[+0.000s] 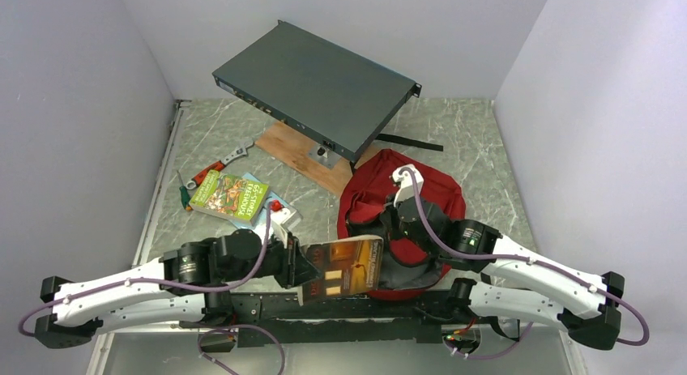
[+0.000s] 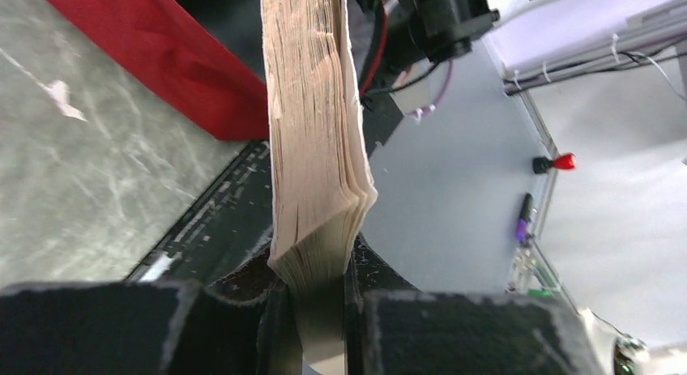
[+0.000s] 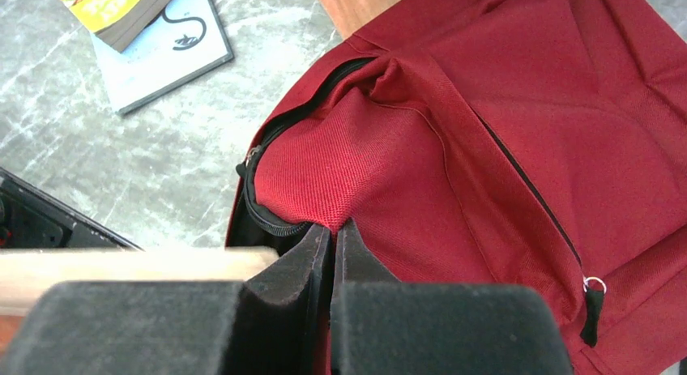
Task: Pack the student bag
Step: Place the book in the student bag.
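The red student bag [image 1: 421,198] lies on the table right of centre, its zipper mouth open toward the left. My right gripper [image 3: 334,229] is shut on a fold of the bag's red fabric [image 3: 324,168] beside the open zipper and holds the flap up. My left gripper [image 2: 317,266] is shut on a paperback book [image 2: 312,124], gripped at a short end. The book [image 1: 344,268] with its orange-brown cover hangs at the table's near edge, its far end at the bag's opening. The bag's red edge [image 2: 154,51] shows in the left wrist view.
A flat dark grey metal box [image 1: 316,87] rests tilted on a wooden board [image 1: 300,152] at the back. A green-yellow book [image 1: 229,196] lies on a pale blue booklet [image 3: 162,51] left of centre, with small tools [image 1: 212,166] near it. A black strap [image 1: 409,142] lies behind the bag.
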`<move>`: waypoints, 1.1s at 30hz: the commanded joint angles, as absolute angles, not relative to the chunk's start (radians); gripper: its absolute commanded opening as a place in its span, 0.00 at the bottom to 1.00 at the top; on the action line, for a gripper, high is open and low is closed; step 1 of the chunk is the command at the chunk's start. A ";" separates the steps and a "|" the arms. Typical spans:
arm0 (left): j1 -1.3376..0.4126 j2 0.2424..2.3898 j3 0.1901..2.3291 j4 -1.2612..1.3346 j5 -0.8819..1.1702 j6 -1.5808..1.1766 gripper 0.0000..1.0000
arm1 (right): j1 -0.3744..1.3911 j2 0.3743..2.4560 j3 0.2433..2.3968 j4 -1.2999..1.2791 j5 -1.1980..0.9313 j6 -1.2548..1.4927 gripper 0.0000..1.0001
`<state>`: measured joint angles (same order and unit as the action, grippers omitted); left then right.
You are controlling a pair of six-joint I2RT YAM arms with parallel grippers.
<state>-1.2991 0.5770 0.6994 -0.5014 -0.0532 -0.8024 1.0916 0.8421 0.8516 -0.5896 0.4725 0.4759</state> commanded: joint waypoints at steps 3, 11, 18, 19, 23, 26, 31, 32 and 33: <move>-1.280 0.606 0.680 -0.249 0.175 -0.929 0.00 | 1.075 0.825 0.910 -0.469 0.501 0.540 0.00; -1.155 0.794 0.366 0.282 0.294 -1.476 0.00 | 1.075 0.854 0.958 -0.450 0.488 0.509 0.00; -1.161 1.018 0.325 0.650 0.069 -1.611 0.00 | 1.075 0.831 0.958 -0.465 0.488 0.539 0.00; -1.161 1.040 0.328 0.703 0.055 -1.607 0.00 | 1.075 0.827 0.960 -0.471 0.488 0.541 0.00; -1.160 1.067 0.338 0.768 0.006 -1.611 0.00 | 1.075 0.815 0.970 -0.498 0.487 0.547 0.00; -1.187 1.038 0.376 0.628 -0.146 -1.610 0.00 | 1.075 0.796 0.956 -0.484 0.481 0.554 0.00; -1.210 1.152 0.433 0.656 -0.259 -1.665 0.00 | 1.075 0.798 0.968 -0.455 0.427 0.573 0.00; -1.211 1.192 0.450 0.687 -0.261 -1.670 0.00 | 1.075 0.803 0.973 -0.450 0.415 0.576 0.00; -1.215 1.231 0.468 0.705 -0.271 -1.668 0.00 | 1.075 0.806 0.977 -0.447 0.404 0.577 0.00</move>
<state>-1.2098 1.1294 0.3809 0.5625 -0.1493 -1.6161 1.0721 0.8188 0.8993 -0.5739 0.4625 0.5438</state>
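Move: The book is held by one end in the left gripper, and the bag's open mouth lies about 20 cm to that hand's right, some 4 cm ahead and 11 cm lower. The light blue book lies about 17 cm ahead and 13 cm left of the hand, the green treehouse book some 21 cm ahead and 24 cm left, both about 20 cm below. For the right hand, the mouth is roughly 9 cm back, 2 cm right and 8 cm below. Rightwards towards the bag's mouth, about 10 cm in all, the left hand carries the book: it first eases back slightly, dips some 11 cm, then pushes forward about 9 cm and climbs partway again, feeding the book's free end under the flap. The wrist rolls so the forward side dips, grip kept. The right hand keeps pinching the flap and lifts it about 3 cm. ##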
